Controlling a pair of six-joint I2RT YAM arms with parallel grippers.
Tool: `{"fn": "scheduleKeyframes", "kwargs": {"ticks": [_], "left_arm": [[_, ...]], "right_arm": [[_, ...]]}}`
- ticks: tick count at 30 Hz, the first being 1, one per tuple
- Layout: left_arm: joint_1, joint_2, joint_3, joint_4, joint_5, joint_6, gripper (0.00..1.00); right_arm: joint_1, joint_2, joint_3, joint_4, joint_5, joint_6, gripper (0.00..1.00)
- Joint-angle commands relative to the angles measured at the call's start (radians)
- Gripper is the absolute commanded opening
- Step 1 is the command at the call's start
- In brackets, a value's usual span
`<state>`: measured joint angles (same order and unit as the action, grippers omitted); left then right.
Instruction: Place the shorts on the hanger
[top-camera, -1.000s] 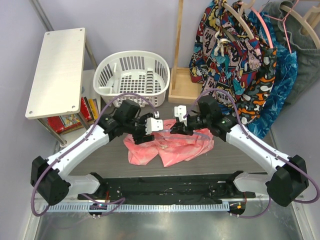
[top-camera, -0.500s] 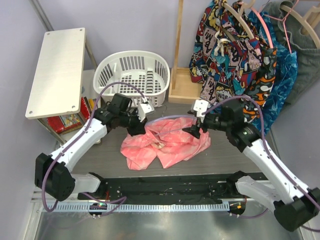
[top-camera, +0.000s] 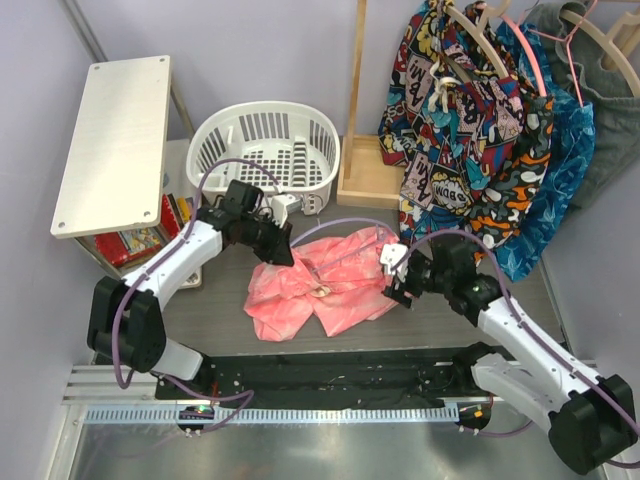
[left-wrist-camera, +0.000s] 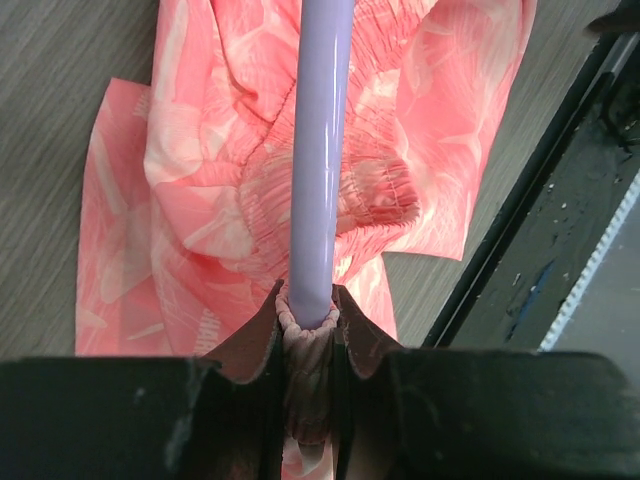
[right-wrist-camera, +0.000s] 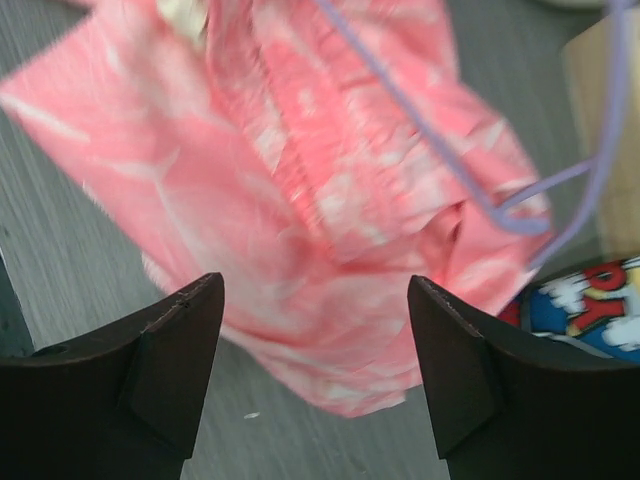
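The coral-pink shorts (top-camera: 330, 285) lie crumpled on the grey table, and they fill the left wrist view (left-wrist-camera: 230, 200) and the right wrist view (right-wrist-camera: 300, 200). The lavender hanger (top-camera: 350, 220) lies along their far edge. Its bar (left-wrist-camera: 322, 150) runs straight out of my left gripper (left-wrist-camera: 308, 310), which is shut on the bar together with a fold of the shorts' waistband. From above, the left gripper (top-camera: 280, 252) sits at the shorts' far left corner. My right gripper (top-camera: 395, 280) hovers open beside the shorts' right edge, its jaws wide (right-wrist-camera: 315, 300) with nothing between them. The thin hanger wire (right-wrist-camera: 420, 130) crosses the fabric.
A white laundry basket (top-camera: 265, 150) stands behind the left arm, with a wooden stand base (top-camera: 365, 185) beside it. Comic-print garments (top-camera: 450, 120) and a blue garment (top-camera: 565, 150) hang at the back right. A white shelf (top-camera: 115, 145) is on the left. A black rail (top-camera: 340, 370) runs along the near edge.
My left gripper closed on the hanger bar and waistband and pulled back to the left. My right gripper opened, let go and drew back toward the near right.
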<state>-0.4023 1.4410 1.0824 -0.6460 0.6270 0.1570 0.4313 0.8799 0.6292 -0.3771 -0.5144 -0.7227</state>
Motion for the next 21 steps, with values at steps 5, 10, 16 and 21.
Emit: {"fn": "scheduleKeyframes", "kwargs": {"ticks": [5,10,16,21], "left_arm": [[0.029,0.035,0.059,0.074,0.112,-0.094,0.0],[0.033,0.045,0.056,0.074,0.128,-0.088,0.0],[0.036,0.073,0.083,0.069,0.126,-0.091,0.0],[0.04,0.082,0.094,0.069,0.142,-0.102,0.0]], "right_arm": [[0.001,-0.001,-0.289,0.461,-0.029,-0.115,0.78],[0.0,0.094,-0.293,0.612,-0.018,-0.115,0.76],[0.0,0.232,-0.286,0.67,-0.061,-0.175,0.73],[0.001,0.323,-0.289,0.74,-0.045,-0.262,0.73]]}}
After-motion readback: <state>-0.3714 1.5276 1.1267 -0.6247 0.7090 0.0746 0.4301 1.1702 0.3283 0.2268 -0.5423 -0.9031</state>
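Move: The waistband's free right end lies about 4 cm ahead of the right hand, 4 cm to its left and some 12 cm below. The hanger's bare right end is roughly 12 cm straight ahead of this hand and 7 cm lower; the waistband's drawstring is about 16 cm to the left, 1 cm ahead and 12 cm below. From the left hand, which still pinches the other waistband end around the hanger, the free end is some 20 cm right, 4 cm back and 10 cm down. Its fingers staying wide open, the right hand plunges towards the pink shorts' free waistband end, about 9 cm down in all: a fast drop that first swings back about 2 cm, then a low push forward of about 4 cm with a slight drift left and a last sink, the fingertips tilting up a little. The left hand keeps its pinch on the opposite end of the waistband and the hanger inside it, easing only about 1 cm forward and 1 cm right, and whether the right fingers touch the cloth by the end can't be made out. ##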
